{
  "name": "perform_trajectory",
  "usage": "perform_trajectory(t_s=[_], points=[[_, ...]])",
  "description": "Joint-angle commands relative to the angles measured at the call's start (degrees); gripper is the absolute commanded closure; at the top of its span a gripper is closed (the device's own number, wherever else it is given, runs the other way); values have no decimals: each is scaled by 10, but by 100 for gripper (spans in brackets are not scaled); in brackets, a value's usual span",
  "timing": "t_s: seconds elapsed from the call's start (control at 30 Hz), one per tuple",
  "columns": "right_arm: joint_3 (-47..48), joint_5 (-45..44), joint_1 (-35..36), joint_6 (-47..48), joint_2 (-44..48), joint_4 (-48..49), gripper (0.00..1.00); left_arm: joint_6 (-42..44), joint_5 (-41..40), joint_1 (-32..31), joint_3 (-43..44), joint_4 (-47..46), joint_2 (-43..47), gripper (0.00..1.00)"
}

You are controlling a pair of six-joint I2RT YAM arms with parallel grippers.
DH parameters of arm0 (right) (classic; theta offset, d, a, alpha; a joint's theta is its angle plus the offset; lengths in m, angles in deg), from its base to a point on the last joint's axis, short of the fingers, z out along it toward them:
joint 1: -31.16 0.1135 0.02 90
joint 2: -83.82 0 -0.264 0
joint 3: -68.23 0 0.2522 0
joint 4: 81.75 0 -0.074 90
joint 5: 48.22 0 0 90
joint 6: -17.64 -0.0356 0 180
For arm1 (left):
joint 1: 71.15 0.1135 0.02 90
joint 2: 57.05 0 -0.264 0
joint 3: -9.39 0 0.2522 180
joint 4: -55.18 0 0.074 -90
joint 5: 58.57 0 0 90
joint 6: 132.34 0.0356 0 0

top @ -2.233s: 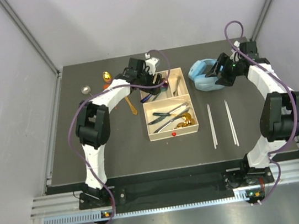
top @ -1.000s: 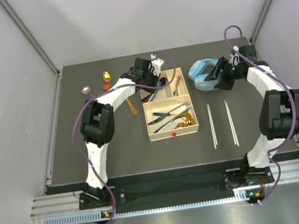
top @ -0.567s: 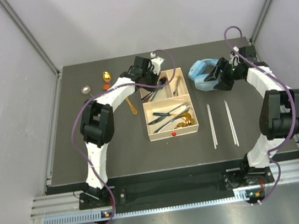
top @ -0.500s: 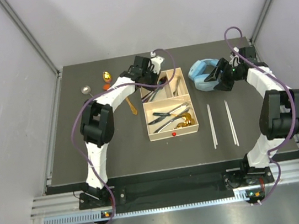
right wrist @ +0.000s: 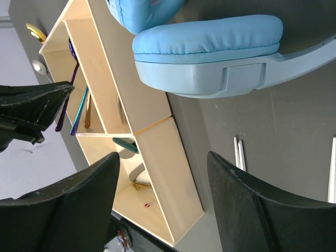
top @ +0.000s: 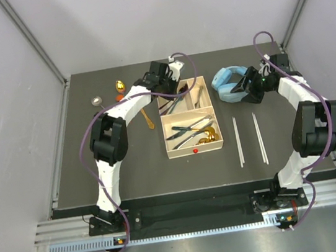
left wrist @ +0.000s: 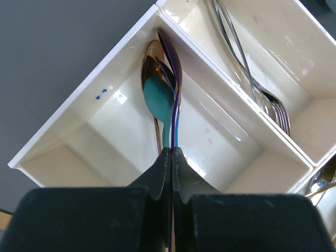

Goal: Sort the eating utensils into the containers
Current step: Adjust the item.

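The cream tray (top: pixel 165 140) lies mid-table, with knives and a gold spoon in its large near section. My left gripper (top: pixel 170 92) hangs over the far-left small compartment (left wrist: pixel 89 100). It is shut (left wrist: pixel 172 152) on the thin handle of a purple spoon, whose bowl is raised above a teal spoon (left wrist: pixel 158 97) and a copper spoon in that compartment. Forks (left wrist: pixel 252 84) lie in the neighbouring small section. My right gripper (top: pixel 245 90) is open (right wrist: pixel 163 157) and holds nothing, next to the headphones. Two pairs of chopsticks (top: pixel 238 141) lie on the table to the right of the tray.
Light-blue headphones (top: pixel 228 83) sit at the back right, close to my right gripper. A gold spoon (top: pixel 120 84), a silver spoon (top: pixel 97 101) and a wooden-looking utensil (top: pixel 148 119) lie on the dark table left of the tray. Grey walls enclose the table.
My left wrist has shifted slightly toward the far edge and its gripper has shut on the purple spoon. The right arm has barely moved.
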State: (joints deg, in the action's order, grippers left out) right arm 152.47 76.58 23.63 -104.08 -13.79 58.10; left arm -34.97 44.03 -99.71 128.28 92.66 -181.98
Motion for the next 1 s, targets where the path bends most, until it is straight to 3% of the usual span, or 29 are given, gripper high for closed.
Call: perform_trajectory(t_s=[0.0,0.33,0.6,0.8,0.97], points=[[3,8,-6,3,0,6,32,-12,11,0,3,-79,9,100],[8,10,-7,5,-5,-1,32,-21,8,-1,-42,-87,1,99],[15,17,-7,5,-14,1,32,-18,-5,-1,-76,-76,18,58],[20,20,-7,3,-19,3,32,-20,-23,1,-91,-75,37,49],[23,20,-7,5,-19,3,32,-10,-28,0,-101,-65,43,50]])
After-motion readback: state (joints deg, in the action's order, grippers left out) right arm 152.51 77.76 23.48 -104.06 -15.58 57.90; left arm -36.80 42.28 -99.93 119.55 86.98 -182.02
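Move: My left hand already pinches the purple spoon by its handle, above the spoon compartment. The middle of the compartment's floor is about 2 cm ahead, 2 cm to the right and 8 cm down. The teal spoon's bowl lies some 5 cm ahead and 4 cm right, about 7 cm below; the silver fork is level with me, roughly 10 cm right. From my right hand, the compartment is about 30 cm left, 4 cm ahead and 11 cm lower. I lower the purple spoon straight down into the compartment with my left hand. After the first couple of centimetres I open my fingers to about half and let go of the handle while still sinking, about 4.5 cm in all. As they part I ease slightly back and to the left, the fingers keeping their forward-right slant and ending open on either side of the handle. ##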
